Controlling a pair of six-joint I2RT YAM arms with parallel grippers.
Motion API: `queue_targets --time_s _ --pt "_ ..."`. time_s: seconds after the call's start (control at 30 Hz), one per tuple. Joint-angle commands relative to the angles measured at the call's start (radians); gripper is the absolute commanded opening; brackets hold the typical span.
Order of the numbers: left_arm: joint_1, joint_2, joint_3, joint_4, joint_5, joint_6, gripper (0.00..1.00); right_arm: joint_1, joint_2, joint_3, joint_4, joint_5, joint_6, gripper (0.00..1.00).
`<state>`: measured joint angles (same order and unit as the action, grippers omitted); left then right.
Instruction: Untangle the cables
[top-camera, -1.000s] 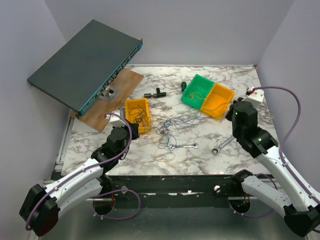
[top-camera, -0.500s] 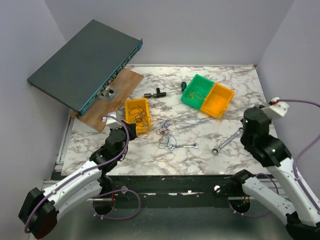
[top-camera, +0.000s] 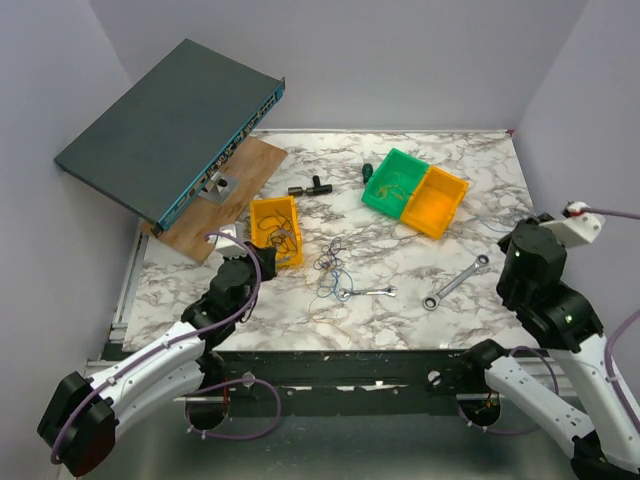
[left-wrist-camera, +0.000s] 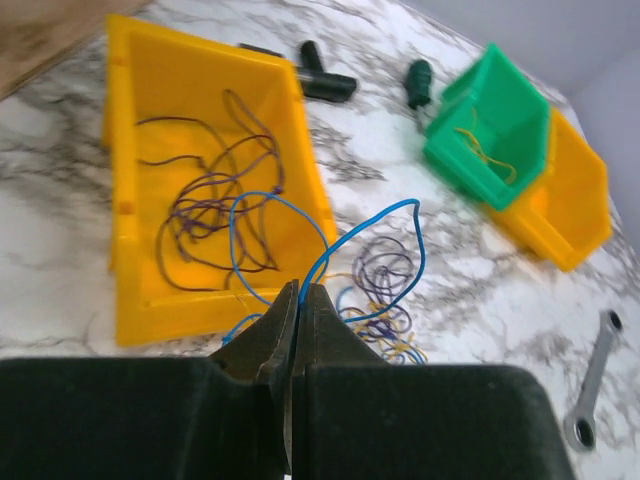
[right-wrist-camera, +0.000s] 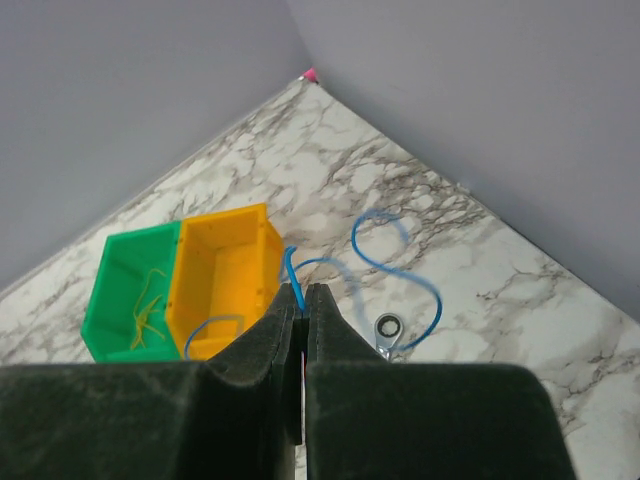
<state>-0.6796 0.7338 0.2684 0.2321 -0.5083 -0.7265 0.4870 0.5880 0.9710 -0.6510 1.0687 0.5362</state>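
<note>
The cables lie as a small bunch of thin blue, yellow and purple loops mid-table, also seen in the left wrist view as the cables. My left gripper is shut on a blue cable that arcs up from the bunch. It hovers at the near corner of a yellow bin holding dark cable loops. My right gripper is shut on another blue cable that dangles in curls, high over the right side. In the top view the left gripper and right gripper are far apart.
A small wrench lies by the bunch and a larger wrench to its right. A green bin and an orange bin stand at the back. A network switch leans on a wooden board at the back left.
My right arm swung right and back towards the near edge, drawing a blue cable out of the bunch. The bunch has shrunk and lies closer together. The left gripper barely moved.
</note>
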Motion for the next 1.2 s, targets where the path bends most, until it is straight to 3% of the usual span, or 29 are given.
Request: queue_targets --time_s 0.0,0.27,0.5,1.17 --pt "0.005 0.051 0.000 0.203 0.301 0.154 0.00 -0.002 0.145 0.041 0.065 -0.161 -0.059 0.01" --pt "0.002 0.120 0.028 0.242 0.418 0.178 0.00 -0.002 0.413 0.196 0.176 -0.275 -0.142 0.01" --pt "0.000 0.125 0.028 0.250 0.438 0.183 0.00 -0.021 0.601 0.267 0.262 -0.290 -0.207 0.01" --pt "0.000 0.120 0.026 0.244 0.432 0.192 0.00 -0.311 0.906 0.221 0.453 -0.687 -0.213 0.01"
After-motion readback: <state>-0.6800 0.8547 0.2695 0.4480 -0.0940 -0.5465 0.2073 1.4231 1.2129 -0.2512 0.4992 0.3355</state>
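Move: The right orange box, over which the right hand's blue cable is being taken, lies about 30 cm ahead of that hand, 5 cm left and 30 below; the green box stands some 12 cm left of it and 7 farther out, the ratchet wrench 10 cm ahead of the hand, 3 left. From the left hand, the cable tangle is roughly 9 cm ahead, 12 right, 14 below; the left orange box is 14 ahead, 5 left. The blue cable, still pinched in the right fingers, is carried forward about 22 cm towards the right orange box, swinging left, then easing slightly back right while sinking some 8 cm, the wrist tipping down and turning counter-clockwise. The left hand keeps its blue loop and shifts about 7 cm right towards the tangle, turning clockwise, then holds. ##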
